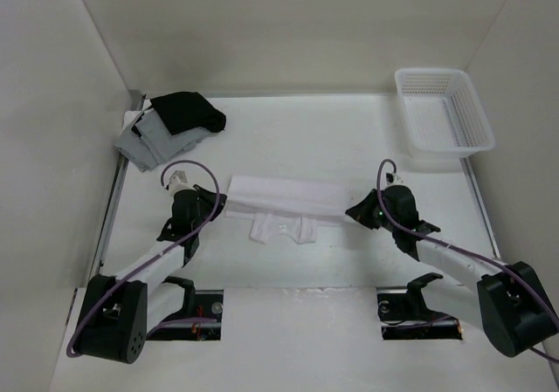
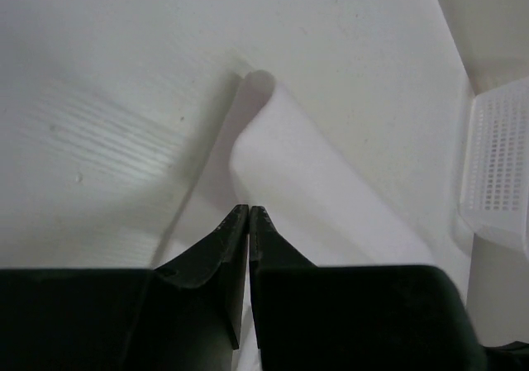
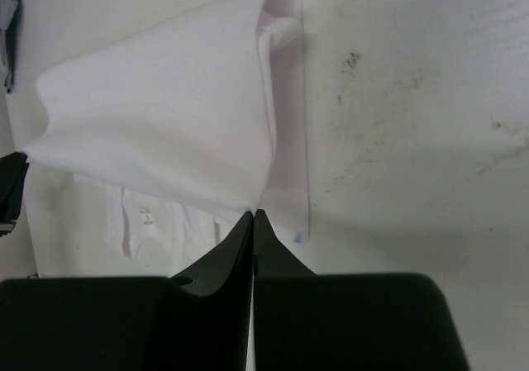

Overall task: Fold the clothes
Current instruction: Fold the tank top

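Note:
The clothes (image 1: 288, 196), one plain white garment, lie mid-table as a long band stretched between both arms. A lower part with the neck opening rests flat on the table (image 1: 306, 139). My left gripper (image 1: 220, 202) is at the band's left end. In the left wrist view it (image 2: 249, 208) is shut, with the fabric (image 2: 314, 181) rising as a fold right up to its tips. My right gripper (image 1: 352, 210) is at the right end. In the right wrist view it (image 3: 254, 214) is shut on the cloth (image 3: 165, 115), which tents up to the pinched tips.
A white plastic basket (image 1: 441, 113) stands at the back right and also shows in the left wrist view (image 2: 496, 164). A grey folded garment (image 1: 144, 139) with a black garment (image 1: 188, 113) on it lies at the back left. Walls close in the table on three sides.

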Controlling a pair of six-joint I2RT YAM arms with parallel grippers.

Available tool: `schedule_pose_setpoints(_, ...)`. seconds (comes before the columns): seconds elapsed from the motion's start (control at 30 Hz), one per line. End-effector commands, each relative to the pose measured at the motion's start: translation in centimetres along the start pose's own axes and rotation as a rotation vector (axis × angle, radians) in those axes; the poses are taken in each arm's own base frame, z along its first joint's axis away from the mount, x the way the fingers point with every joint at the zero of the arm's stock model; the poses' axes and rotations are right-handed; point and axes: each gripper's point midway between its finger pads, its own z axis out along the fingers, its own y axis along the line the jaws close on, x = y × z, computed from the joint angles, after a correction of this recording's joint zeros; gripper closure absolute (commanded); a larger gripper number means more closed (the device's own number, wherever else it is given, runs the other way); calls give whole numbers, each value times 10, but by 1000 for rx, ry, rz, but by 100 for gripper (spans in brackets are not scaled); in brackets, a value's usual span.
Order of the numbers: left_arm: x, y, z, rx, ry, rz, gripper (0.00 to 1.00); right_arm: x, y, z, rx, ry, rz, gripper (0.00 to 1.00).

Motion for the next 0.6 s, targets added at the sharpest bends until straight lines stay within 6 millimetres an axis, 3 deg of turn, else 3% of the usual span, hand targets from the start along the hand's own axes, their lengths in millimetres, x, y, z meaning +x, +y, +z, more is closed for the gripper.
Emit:
schedule_pose_setpoints(0.0,1,1,-10,48,-13,-6,96,12,-11,-3,30,-6,43,98)
schedule_pose_setpoints(0.1,7,15,-15,13,-7,8,91,19,-15,-5,56,-5,64,94)
schedule_pose_setpoints(0.23,11,28,-18,-18,3,31,72,16,-18,-6,80,-22,47,69)
schedule_pose_setpoints(0.37,0,34,-23,-36,-35,15,69,3,-4,-6,20,-47,3,51)
schedule_pose_setpoints(0.57,-8,21,-19,-13,-46,25,68,-3,-12,20,26,6,46,52)
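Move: The tank top hangs from both closed hands by its two near corners. Its middle lies about 14 cm to the left hand's right, level fore and aft, about 3 cm lower; its straps are 6 cm nearer the base. The dark clothes pile is 20 cm ahead and 13 cm left of that hand. From the right hand, the tank top's middle is 14 cm left and 1 cm ahead, the straps 14 cm left and 4 cm back. The tank top's raised edge is brought down towards the straps and table by both hands together, each sinking 2 to 3 cm and drawing back about as far, as the fingers open: the left about a third, the right to half. Both let go of their corners; the left then shifts 2 cm left, while the right eases forward about 2 cm and dips slightly again. ##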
